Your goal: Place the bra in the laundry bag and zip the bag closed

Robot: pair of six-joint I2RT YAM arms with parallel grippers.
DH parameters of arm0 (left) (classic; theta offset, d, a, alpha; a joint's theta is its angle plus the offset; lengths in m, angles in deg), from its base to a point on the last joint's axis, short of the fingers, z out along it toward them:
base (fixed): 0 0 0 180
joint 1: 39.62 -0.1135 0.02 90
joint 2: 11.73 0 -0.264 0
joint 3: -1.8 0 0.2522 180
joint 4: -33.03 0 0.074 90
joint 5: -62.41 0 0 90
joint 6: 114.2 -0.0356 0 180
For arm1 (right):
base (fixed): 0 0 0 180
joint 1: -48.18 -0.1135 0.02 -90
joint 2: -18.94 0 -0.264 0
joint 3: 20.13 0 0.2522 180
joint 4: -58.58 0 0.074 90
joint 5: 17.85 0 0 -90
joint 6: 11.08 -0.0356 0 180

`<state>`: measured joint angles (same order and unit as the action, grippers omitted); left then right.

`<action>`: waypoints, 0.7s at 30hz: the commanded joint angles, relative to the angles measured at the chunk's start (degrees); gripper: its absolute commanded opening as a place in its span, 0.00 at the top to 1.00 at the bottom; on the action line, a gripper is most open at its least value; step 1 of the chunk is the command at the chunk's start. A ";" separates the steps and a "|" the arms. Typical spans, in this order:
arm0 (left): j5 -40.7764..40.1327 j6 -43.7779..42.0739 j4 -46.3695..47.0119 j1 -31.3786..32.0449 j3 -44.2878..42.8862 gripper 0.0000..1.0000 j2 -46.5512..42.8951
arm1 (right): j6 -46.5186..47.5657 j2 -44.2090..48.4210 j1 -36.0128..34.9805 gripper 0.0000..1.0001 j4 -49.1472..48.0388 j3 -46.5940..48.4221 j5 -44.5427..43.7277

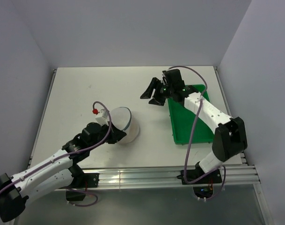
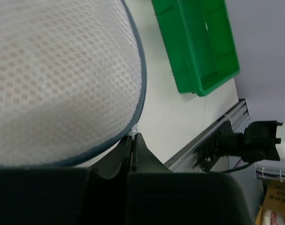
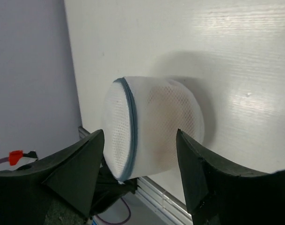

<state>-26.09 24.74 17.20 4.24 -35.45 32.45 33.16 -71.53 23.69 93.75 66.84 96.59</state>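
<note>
The laundry bag [image 1: 126, 123] is a round white mesh pouch with a blue-grey zipper rim, lying on the table left of centre. It also shows in the left wrist view [image 2: 58, 75] and the right wrist view [image 3: 151, 126]. The bra shows only as a peach tint through the mesh [image 3: 168, 110]. My left gripper [image 1: 118, 136] is shut on the white zipper pull [image 2: 133, 129] at the bag's rim. My right gripper [image 1: 152, 95] is open and empty, held above the table right of the bag, apart from it, and faces the bag in its wrist view [image 3: 140, 136].
A green rectangular tray [image 1: 191, 119] lies at the right, under my right arm, and shows in the left wrist view [image 2: 198, 42]. A metal rail [image 1: 147, 176] runs along the table's near edge. Walls close in the left, back and right sides.
</note>
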 commanded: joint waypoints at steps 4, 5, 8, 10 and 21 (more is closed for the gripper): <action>-1.23 0.01 11.11 7.46 -2.00 1.00 5.82 | -8.10 15.93 -5.65 0.30 -4.34 -13.33 -4.76; -1.23 -0.08 11.47 7.99 -2.26 1.00 7.48 | -9.08 18.56 -6.53 0.30 -5.32 -17.10 -5.37; -1.23 -0.08 13.22 8.96 -3.23 1.00 9.95 | -12.42 21.47 -10.65 0.30 -8.31 -22.73 -7.30; -1.15 -0.08 14.19 9.32 -3.85 1.00 10.92 | -14.43 21.66 -13.56 0.30 -10.85 -25.47 -7.57; -0.80 -2.19 13.67 10.11 -9.03 1.00 15.58 | -23.32 21.05 -19.98 0.31 -20.70 -32.52 -11.70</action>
<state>-26.96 24.44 28.13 13.98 -41.17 47.27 13.16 -50.73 4.15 79.28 34.60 87.48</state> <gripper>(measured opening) 0.022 0.694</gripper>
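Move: The laundry bag's zip end is already pinched in the shut left fingers, right at that hand's point. From the open right hand, it lies about 15 cm back, 12 cm to the left and 7 cm lower. The bag body hangs some 6 cm ahead of the left hand and 4 cm below it. The green tray's middle is roughly 25 cm to the right hand's right, 2 cm back and 14 cm lower. The zip end of the bag, still gripped by the shut left hand, is carried about 7 cm to the right, turning some 10 degrees clockwise. To meet it, the wide-open right hand comes back quickly about 15 cm, then sinks some 5 cm and edges left, tipping slightly downward, until its fingers are close around the zip end beside the left fingertips, not yet closing. ##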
